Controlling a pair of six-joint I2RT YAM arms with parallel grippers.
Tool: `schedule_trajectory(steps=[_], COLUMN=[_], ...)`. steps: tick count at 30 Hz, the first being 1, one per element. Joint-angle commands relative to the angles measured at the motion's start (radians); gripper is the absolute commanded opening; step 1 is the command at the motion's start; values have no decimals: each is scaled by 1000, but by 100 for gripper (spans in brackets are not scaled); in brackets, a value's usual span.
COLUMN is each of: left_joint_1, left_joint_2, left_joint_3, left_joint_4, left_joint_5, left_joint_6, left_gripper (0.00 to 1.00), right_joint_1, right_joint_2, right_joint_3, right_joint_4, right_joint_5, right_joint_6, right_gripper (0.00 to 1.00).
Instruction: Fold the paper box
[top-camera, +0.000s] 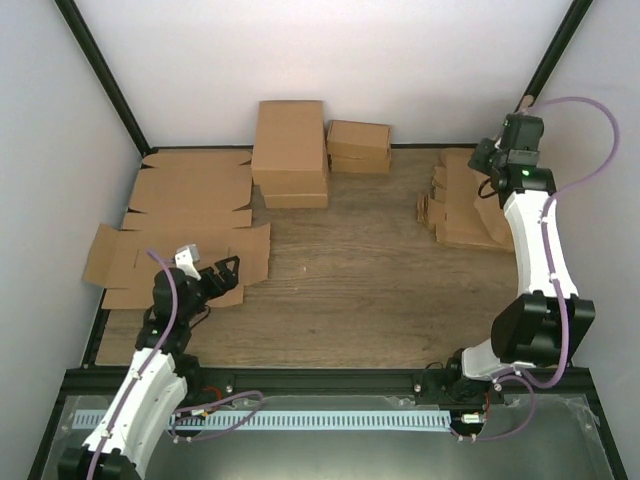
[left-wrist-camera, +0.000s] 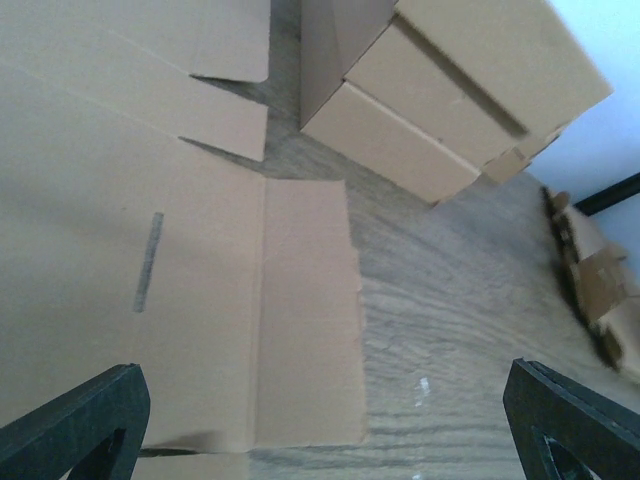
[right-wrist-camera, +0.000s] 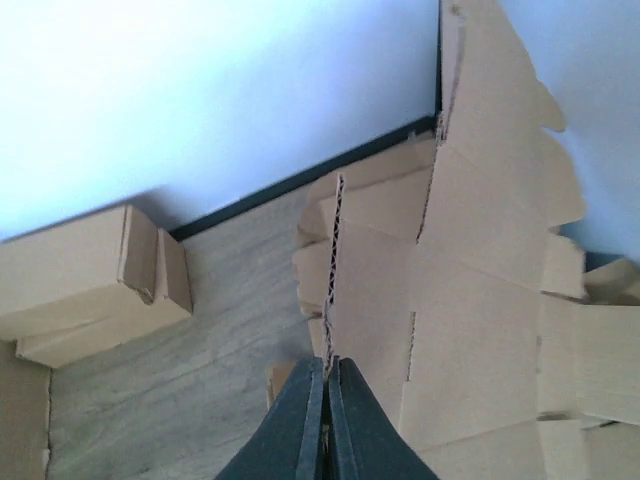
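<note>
My right gripper (right-wrist-camera: 327, 368) is shut on the edge of a flat brown die-cut paper box (right-wrist-camera: 336, 250), which I see edge-on as a thin corrugated strip rising from the fingertips. It hangs beside a stack of similar die-cut pieces (right-wrist-camera: 480, 290) at the back right of the table (top-camera: 455, 205). In the top view the right gripper (top-camera: 490, 165) is over that stack. My left gripper (top-camera: 225, 270) is open and empty at the near left, its fingers (left-wrist-camera: 80, 420) spread wide above a large flat cardboard sheet (left-wrist-camera: 200, 290).
Large flat cardboard sheets (top-camera: 190, 215) cover the left of the wooden table (top-camera: 360, 290). Big folded brown boxes (top-camera: 290, 150) stand at the back middle and also show in the left wrist view (left-wrist-camera: 440, 100). White walls and black frame bars (top-camera: 105, 80) close in the sides and back.
</note>
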Motion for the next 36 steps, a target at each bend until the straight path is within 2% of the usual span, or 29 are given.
schedule_trajectory(steps=[1,4,8,12,15,19,22,24,28,32,36], left_joint_1=[-2,-2,-1,-2,-2,-2,-2,-2,-2,-2,-2], left_joint_2=[-7,-12,-6,37,25,-28,-64,-82,-102,-99,-71], left_joint_3=[78,119,120,189,257,350,400,420,443,450,455], left_joint_4=[-24,-71,15,-27,-110,-248,-331,-373,-449,-498,-504], left_joint_5=[20,-5,137,216,243,241,243,250,247,236,298], left_joint_6=[-148,-235,-270,-255,-214,-149,-131,-133,-158,-192,-238], left_gripper=[100,100,100,100,100,100,100,100,100,100,100], right_joint_1=[0,1,8,52,57,68,116,141,234,466,716], right_joint_2=[-53,-49,-71,-124,-179,-254,-280,-306,-397,-487,-492], right_joint_3=[84,159,263,345,373,343,328,286,87,-113,-317], right_joint_4=[-87,-164,-261,-344,-376,-365,-409,-426,-339,-198,-51], right_joint_5=[38,-3,-63,-112,-292,-636,-694,-721,-911,-815,-721], right_joint_6=[-13,-8,-24,-33,-36,-9,-19,-43,-63,19,97], right_gripper=[1,1,1,1,1,1,1,1,1,1,1])
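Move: The right hand already grips an edge of the top box blank. The bare mid-table it is headed for lies some 20 cm back, 28 cm left and 28 cm below that hand. The blank stack is about 1 cm ahead, 4 cm right and 26 cm below; the small box 12 cm ahead, 26 cm left; the tall box 7 cm ahead, 43 cm left, both some 20 cm lower. From the left hand, mid-table is about 25 cm right, level ahead, 10 cm below. Keep the right gripper pinched on the blank and raise it, then sweep it left and back from the stack to above the bare mid-table, about 27 cm left and 24 cm back; arc over the top and sink again while swinging counter-clockwise nearly 70 degrees. Meanwhile lift the open left gripper some 15 cm, ease it back and slightly right, left side rolling down, then let it sink slightly. ##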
